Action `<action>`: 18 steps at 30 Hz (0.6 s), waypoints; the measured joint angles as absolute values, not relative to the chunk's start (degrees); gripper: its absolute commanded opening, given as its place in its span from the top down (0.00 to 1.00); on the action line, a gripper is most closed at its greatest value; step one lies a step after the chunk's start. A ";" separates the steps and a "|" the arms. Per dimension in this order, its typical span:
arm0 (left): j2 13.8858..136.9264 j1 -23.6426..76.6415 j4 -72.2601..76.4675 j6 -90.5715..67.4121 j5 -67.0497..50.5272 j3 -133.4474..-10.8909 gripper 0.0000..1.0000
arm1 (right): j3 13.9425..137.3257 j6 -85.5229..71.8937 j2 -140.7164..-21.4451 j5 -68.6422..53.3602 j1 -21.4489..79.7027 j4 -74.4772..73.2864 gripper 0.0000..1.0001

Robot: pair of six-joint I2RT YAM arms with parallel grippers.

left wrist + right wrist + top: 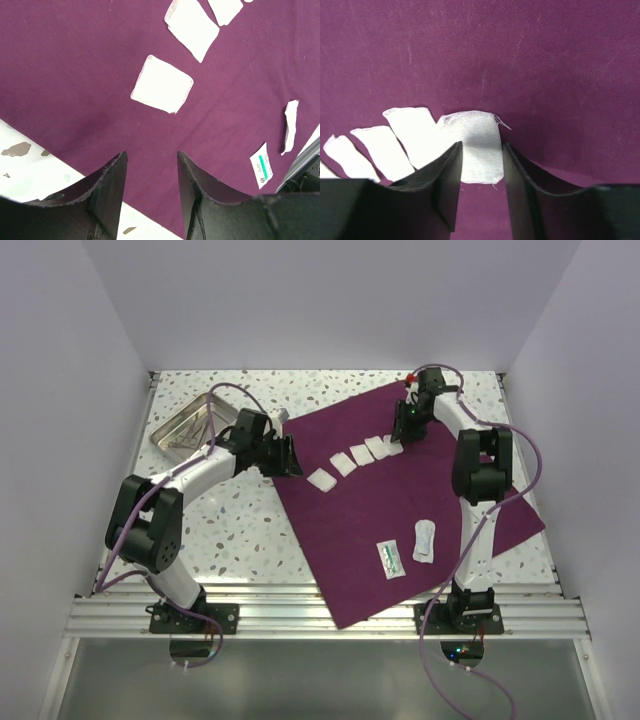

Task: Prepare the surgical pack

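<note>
The surgical pack (350,530) is a deep purple cloth spread flat as a wide sheet across the table's middle and right. Several white gauze squares (343,464) lie on it in a row. My right gripper (403,435) is down at the row's right end. In the right wrist view it (482,146) stands open, astride the end gauze square (477,132), which lies flat on the cloth (545,75). My left gripper (290,457) hovers open over the cloth's left edge. Its fingers (151,156) are empty, and a gauze square (162,84) lies ahead of them.
A green-labelled packet (390,559) and a white packet (424,541) lie on the cloth near the right arm's base. A metal tray (178,412) holding instruments sits at the back left. White walls enclose the speckled table (240,530).
</note>
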State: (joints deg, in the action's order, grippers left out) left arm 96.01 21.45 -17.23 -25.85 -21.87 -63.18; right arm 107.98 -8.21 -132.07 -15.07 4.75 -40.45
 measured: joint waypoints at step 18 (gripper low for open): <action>96.79 21.45 -17.17 -25.93 -22.39 -65.23 0.51 | 108.03 -8.43 -132.38 -13.85 4.75 -40.73 1.00</action>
State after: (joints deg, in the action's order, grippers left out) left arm 96.79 21.45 -17.17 -25.93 -22.39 -65.23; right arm 108.03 -8.43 -132.38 -13.85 4.75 -40.73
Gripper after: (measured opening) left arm 0.485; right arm 0.012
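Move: The right hand's half-open fingers are already down over the right-hand part of the rightmost gauze, whose middle lies about 1 cm left of the hand, 1 cm back and 1 cm below. The next gauze is some 7 cm left and 2 cm back, the third about 11 cm left and 5 cm back. From the left hand, the rightmost gauze is about 15 cm ahead, 26 cm right and 8 cm below. Almost in place, sinking barely half a centimetre and edging as little to its right, the right hand shuts its fingers from a bit under half open to fully closed, pinching the right-hand part of the rightmost gauze between the tips. The wrist holds its attitude, fingers pointing steeply down. ##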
